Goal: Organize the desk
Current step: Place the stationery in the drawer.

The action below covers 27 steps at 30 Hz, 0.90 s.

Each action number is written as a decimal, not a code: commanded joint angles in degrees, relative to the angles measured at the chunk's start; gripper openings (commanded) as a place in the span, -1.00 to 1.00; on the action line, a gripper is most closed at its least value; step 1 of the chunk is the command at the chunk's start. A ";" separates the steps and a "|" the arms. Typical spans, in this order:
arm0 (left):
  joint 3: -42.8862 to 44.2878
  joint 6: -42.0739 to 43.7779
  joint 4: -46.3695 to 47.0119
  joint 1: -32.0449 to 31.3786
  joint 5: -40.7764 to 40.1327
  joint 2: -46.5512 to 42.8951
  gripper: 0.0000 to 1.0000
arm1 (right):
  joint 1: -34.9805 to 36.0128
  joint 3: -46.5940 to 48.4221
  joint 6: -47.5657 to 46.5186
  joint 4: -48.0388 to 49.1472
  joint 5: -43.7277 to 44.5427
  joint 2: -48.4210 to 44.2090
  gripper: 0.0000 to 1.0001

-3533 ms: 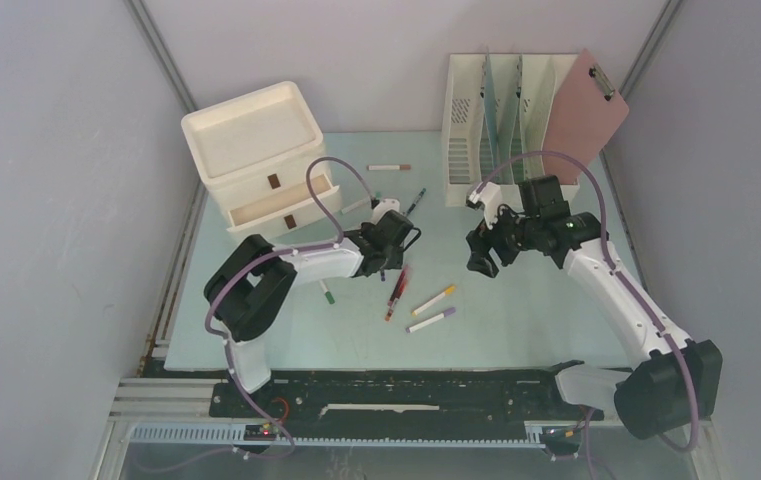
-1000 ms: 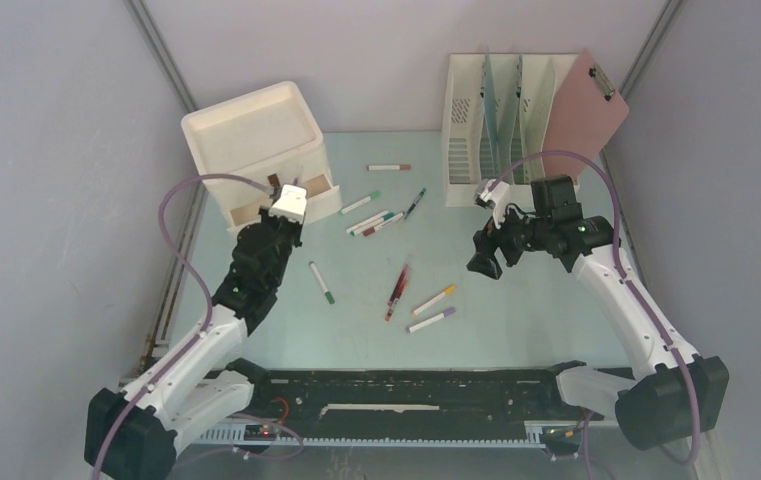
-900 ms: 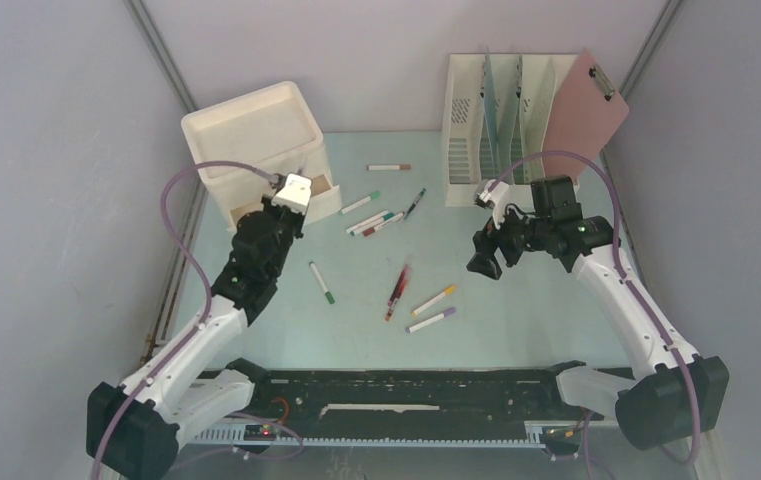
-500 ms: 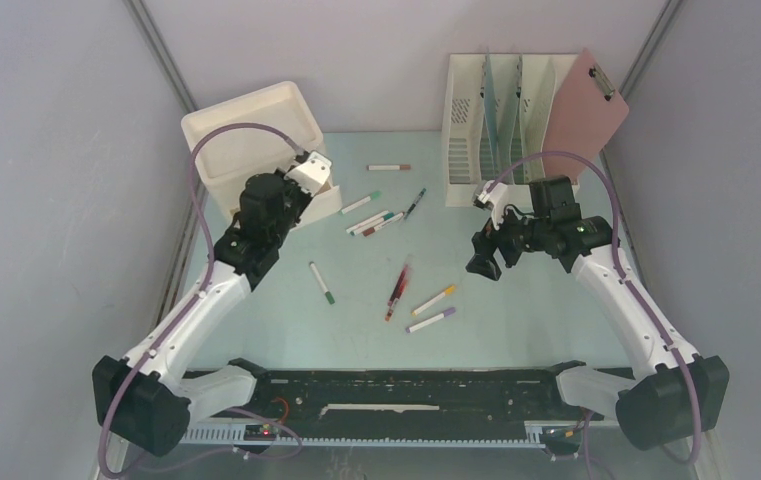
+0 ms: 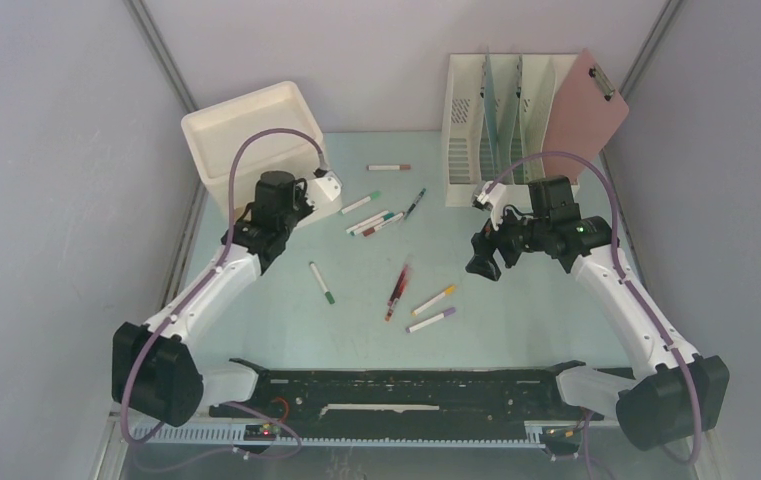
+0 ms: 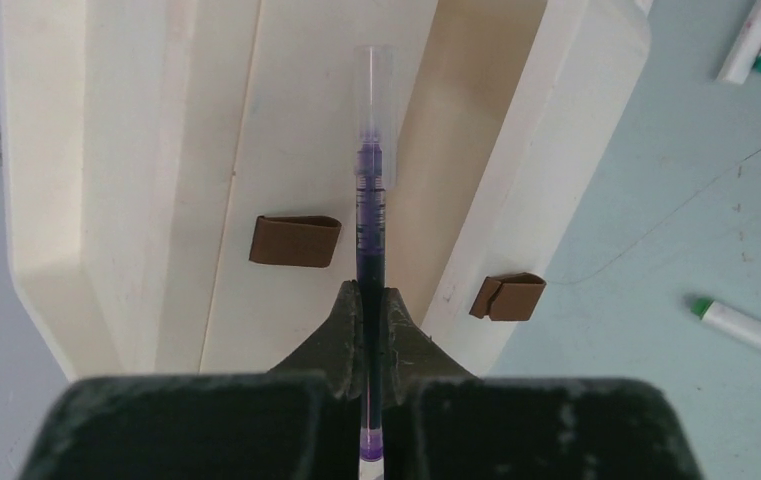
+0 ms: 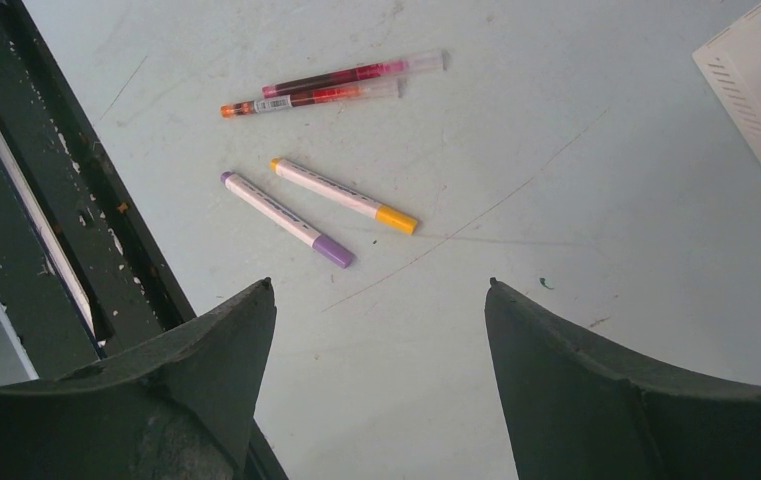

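Note:
My left gripper (image 6: 370,290) is shut on a thin purple pen (image 6: 371,190) with a clear cap. It holds the pen above the cream drawer unit (image 5: 246,135), over the pulled-out lower drawer (image 6: 456,150). From above, the left gripper (image 5: 301,200) sits at the unit's front right corner. My right gripper (image 5: 483,262) hangs open over the pale green desk (image 5: 516,330) with nothing between its fingers (image 7: 379,285). Loose on the desk lie two red pens (image 5: 397,288), a yellow-capped marker (image 5: 434,299) and a purple-capped marker (image 5: 431,320).
A green-capped marker (image 5: 321,282) lies left of centre. Several markers (image 5: 376,222), a black pen (image 5: 415,203) and a brown-capped marker (image 5: 389,167) lie further back. A cream file rack (image 5: 501,120) with a pink clipboard (image 5: 586,115) stands back right. The black rail (image 7: 46,200) runs along the front edge.
My left arm has swung from the middle of the desk to the drawer unit with the purple pen, ending further back over the open drawer. The right arm has barely moved.

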 commanded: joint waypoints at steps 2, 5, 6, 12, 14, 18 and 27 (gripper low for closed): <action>3.51 1.47 2.20 1.92 -0.38 2.30 -0.90 | 0.03 2.12 -0.90 0.00 -0.11 0.04 0.69; 3.60 0.66 2.51 1.97 -0.33 3.49 -0.62 | -0.04 2.15 -0.91 -0.04 -0.07 0.23 0.69; 3.53 0.47 2.58 1.96 -0.63 3.72 -0.45 | -0.06 2.00 -0.95 0.06 -0.13 0.22 0.69; 3.00 -0.50 4.67 1.91 -4.32 3.58 0.13 | -0.32 1.60 -0.90 0.54 -0.35 -0.37 0.69; 3.25 -1.34 4.43 1.96 -3.91 3.15 0.16 | -0.41 1.66 -0.93 0.53 -0.42 -0.47 0.69; 4.90 -5.45 1.65 1.82 -1.02 0.39 0.28 | -1.11 1.59 -0.83 0.45 -0.84 -0.65 0.70; 4.84 -22.71 0.47 1.79 9.47 -11.95 0.89 | -5.59 1.64 -0.90 -0.08 -4.43 -0.77 0.72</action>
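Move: My left hand holds the purple pen over the pulled-out drawer, whose middle lies about 6 cm below and a centimetre back; its brown handle is some 6 cm back. The light-green marker lies about 14 cm to the right and 1 cm back, the dark-green marker some 20 cm back and 5 cm right, both about 17 cm down. From my idle right hand, the drawer lies roughly 40 cm left, 12 cm ahead and 5 cm lower. I ease my left hand the last 1.5 cm down into place, edging slightly forward and left, and spread its fingers from shut to nearly wide open, letting go of the purple pen into the drawer. Then I lift away about 6 cm, drawing back 2 to 3 cm and rolling the hand some 15 degrees so its left side drops. ##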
